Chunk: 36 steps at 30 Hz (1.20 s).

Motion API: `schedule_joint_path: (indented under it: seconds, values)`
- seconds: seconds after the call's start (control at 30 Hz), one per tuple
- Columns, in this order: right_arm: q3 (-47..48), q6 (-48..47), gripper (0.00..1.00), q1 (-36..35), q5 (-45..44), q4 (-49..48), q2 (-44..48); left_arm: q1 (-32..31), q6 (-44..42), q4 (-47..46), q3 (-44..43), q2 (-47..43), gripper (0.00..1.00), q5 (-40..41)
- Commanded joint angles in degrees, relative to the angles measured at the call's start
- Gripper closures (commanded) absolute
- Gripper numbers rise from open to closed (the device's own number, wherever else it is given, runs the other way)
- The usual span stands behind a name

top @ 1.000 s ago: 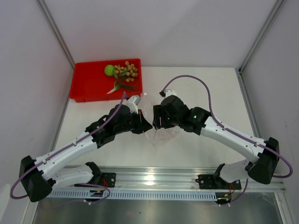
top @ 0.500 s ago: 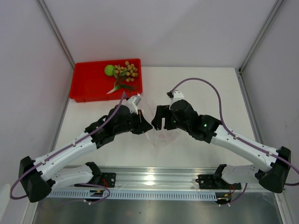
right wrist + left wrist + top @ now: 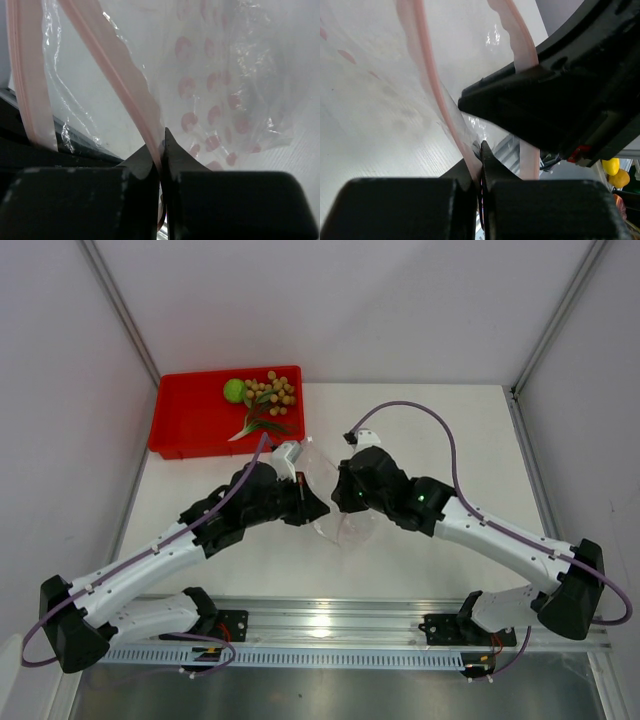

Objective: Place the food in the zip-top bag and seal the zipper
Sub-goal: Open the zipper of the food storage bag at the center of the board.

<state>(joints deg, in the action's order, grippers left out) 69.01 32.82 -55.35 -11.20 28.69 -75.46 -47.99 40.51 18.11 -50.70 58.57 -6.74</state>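
The zip-top bag point(image 3: 345, 527) hangs clear and crinkly between my two grippers at the middle of the table. My left gripper point(image 3: 316, 508) point(image 3: 481, 148) is shut on one pinkish zipper point(image 3: 426, 75) strip. My right gripper point(image 3: 342, 498) point(image 3: 162, 139) is shut on the other zipper point(image 3: 117, 75) strip, and the bag's mouth gapes between them. The food lies in the red tray point(image 3: 180, 432) at the back left: a lime-green fruit point(image 3: 234, 390), a bunch of tan-brown fruits point(image 3: 273, 391) and a sprig of green leaves point(image 3: 258, 425). In the left wrist view the right arm's black body point(image 3: 560, 100) is close.
A metal rail point(image 3: 330, 625) runs along the near edge over both arm bases. White walls with metal posts close in the table on three sides. A purple cable point(image 3: 440, 435) loops above the right arm.
Half a second ago the right gripper stood open and drawn back from the bag. It has come back in and shut on the bag's mouth strip. The left gripper kept its hold.
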Motion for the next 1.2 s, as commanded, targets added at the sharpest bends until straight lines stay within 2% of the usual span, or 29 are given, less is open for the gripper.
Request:
schedule_joint_path:
  seconds: [0.0,0.23,0.33,0.53,0.67,0.93,1.0,1.03,1.1,1.13,1.17]
  values:
    - [3.3,-1.2,1.0,0.9,-1.5,0.9,-0.9,-0.5,-0.3,-1.5,-2.9,-0.1,0.99,-1.2]
    - [3.4,-3.8,1.0,3.2,-4.6,6.5,1.2,-0.4,-1.9,0.1,-2.1,-0.9,0.99,2.2]
    - [-0.1,-4.9,1.0,5.2,-6.4,7.4,5.9,-0.1,-2.5,0.7,-1.3,-2.1,0.99,3.7]
    - [-3.8,-7.1,1.0,11.7,0.1,6.3,11.7,0.7,-2.3,0.5,-0.2,-3.0,0.99,3.0]
    - [-2.0,-8.1,1.0,10.6,2.1,7.3,9.5,0.7,-1.8,-1.2,-0.3,-1.0,1.0,-0.1]
    - [0.0,-4.8,1.0,9.0,-4.7,11.2,7.6,0.7,-2.4,-1.2,-2.7,2.2,0.99,1.5]
    - [0.7,-4.4,1.0,9.0,-5.5,12.0,7.6,0.7,-3.1,-1.1,-3.6,3.3,0.88,2.2]
    - [0.9,-4.3,1.0,9.0,-6.1,12.9,7.4,0.7,-3.3,-0.4,-4.5,3.8,0.74,2.3]
    - [1.6,-3.8,1.0,9.1,-7.5,13.7,6.8,0.7,-4.7,0.1,-6.3,4.4,0.55,3.1]
    - [2.0,-3.8,1.0,9.4,-7.9,14.6,6.1,0.9,-5.3,0.3,-6.7,4.5,0.34,4.4]
    - [2.3,-3.6,1.0,9.6,-8.3,15.1,5.6,1.1,-6.6,0.3,-7.7,4.4,0.22,5.1]
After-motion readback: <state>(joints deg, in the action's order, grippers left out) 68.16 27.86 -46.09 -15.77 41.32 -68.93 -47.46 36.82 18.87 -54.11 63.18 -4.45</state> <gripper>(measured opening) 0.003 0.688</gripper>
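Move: Each hand is at one pink lip of the bag's open mouth: the left lip is already pinched at the left fingertips, and the right lip lies between the right fingertips, not fully shut. From the left hand the right lip is held about 5 cm to the right and 1 cm farther out. From the right hand the left lip is some 5 cm to the left and 1 cm back, while the dotted bag body hangs roughly 3 cm ahead, 4 cm to the right and 7 cm below. The right hand shuts fully on the right lip and draws it about 9 cm to the right, away from the left hand, and some 2 cm forward, riding up a couple of centimetres on the way and sinking again, the wrist turning a little clockwise, its pinch kept to the end. The left hand stays nearly in place, keeping its fingers shut through that pull, then eases 1–2 cm forward as it opens them a bit over halfway and lets go of the left lip. ##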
